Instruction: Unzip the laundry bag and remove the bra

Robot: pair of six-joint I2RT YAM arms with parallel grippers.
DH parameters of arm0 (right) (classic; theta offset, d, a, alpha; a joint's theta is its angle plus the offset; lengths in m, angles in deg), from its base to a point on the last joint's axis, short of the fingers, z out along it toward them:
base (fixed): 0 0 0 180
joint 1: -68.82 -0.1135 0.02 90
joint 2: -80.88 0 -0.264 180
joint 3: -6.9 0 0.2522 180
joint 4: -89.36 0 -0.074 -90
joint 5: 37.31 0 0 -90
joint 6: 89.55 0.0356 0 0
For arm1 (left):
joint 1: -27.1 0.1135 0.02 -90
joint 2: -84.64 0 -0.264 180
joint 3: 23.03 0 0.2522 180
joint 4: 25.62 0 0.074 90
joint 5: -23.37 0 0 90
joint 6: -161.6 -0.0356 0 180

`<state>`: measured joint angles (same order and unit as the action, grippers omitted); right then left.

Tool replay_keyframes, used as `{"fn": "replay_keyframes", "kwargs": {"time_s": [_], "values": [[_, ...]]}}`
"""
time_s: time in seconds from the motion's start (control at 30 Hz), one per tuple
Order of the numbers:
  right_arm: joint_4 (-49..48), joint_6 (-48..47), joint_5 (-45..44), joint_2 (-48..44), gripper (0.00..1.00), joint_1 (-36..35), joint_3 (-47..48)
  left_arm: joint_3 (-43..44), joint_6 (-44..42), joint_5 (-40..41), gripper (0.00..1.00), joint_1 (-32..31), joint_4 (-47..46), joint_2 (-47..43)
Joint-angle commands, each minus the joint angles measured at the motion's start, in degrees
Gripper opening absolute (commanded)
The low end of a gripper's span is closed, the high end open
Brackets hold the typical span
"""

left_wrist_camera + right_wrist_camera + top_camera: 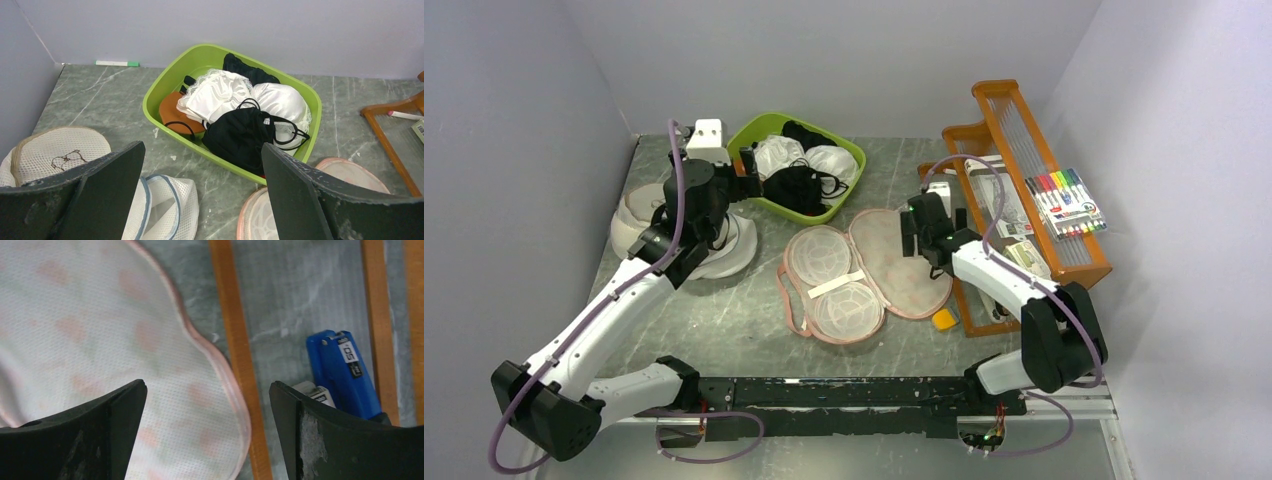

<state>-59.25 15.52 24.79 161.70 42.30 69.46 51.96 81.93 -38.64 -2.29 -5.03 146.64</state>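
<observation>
The pink floral laundry bag [899, 262] lies unzipped and spread open flat in mid-table, its two halves side by side, with nothing black inside. It also shows in the left wrist view [350, 172] and the right wrist view [100, 330]. The black bra [796, 187] lies in the green basket [861, 155], at its near side, as the left wrist view [240, 135] shows. My left gripper [752, 175] is open and empty, just short of the basket's near rim [150, 100]. My right gripper [912, 235] is open and empty over the bag's right edge.
White bras [220, 95] and another dark garment share the basket. Round white mesh bags [684, 240] are stacked at the left. An orange wooden rack [1024, 150] with a marker pack [1064, 200] stands on the right, with a blue stapler [340, 370] by it.
</observation>
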Motion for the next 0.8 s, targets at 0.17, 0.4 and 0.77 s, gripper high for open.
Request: {"fn": "replay_keyframes", "kwargs": {"time_s": [0.17, 0.4, 0.77], "values": [[-4.0, -0.5, 10.9, 1.4, 0.69, 7.0, -0.9, 2.1, 0.1, -1.2, 0.99, 0.3, 0.1, 0.1], [-7.3, -2.1, 11.8, 7.1, 0.48, 7.1, 3.1, 2.2, 0.0, -1.5, 0.99, 0.3, 0.2, -0.2], [-9.3, -3.2, 13.2, 18.2, 0.29, 9.7, 9.6, 2.1, -0.2, -1.3, 0.99, 0.3, 0.0, -0.1]]}}
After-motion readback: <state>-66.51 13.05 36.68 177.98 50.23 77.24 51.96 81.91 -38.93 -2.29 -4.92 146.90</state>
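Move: The laundry bag's opened-out flap is next: the far right part of its edge lies roughly 4 cm ahead of the right hand, 1 cm left and 9 cm below. The wooden rack's side rail runs some 3 cm to the hand's right, level with it; the bag's mesh body is about 20 cm left and 8 cm back, the orange block 15 cm back and 2 cm right. From the left hand that edge is about 36 cm right, 1 cm back and 33 cm below. Forward and down, about 6 cm out and 4.5 cm lower, the right hand closes in on the far right edge of the bag's flap, after first drifting 2 cm right and coming back. Its wide-open fingers draw together to about a third of their opening as it sinks, the wrist tipping and rolling only some 5 degrees; contact with the edge can't be seen. ##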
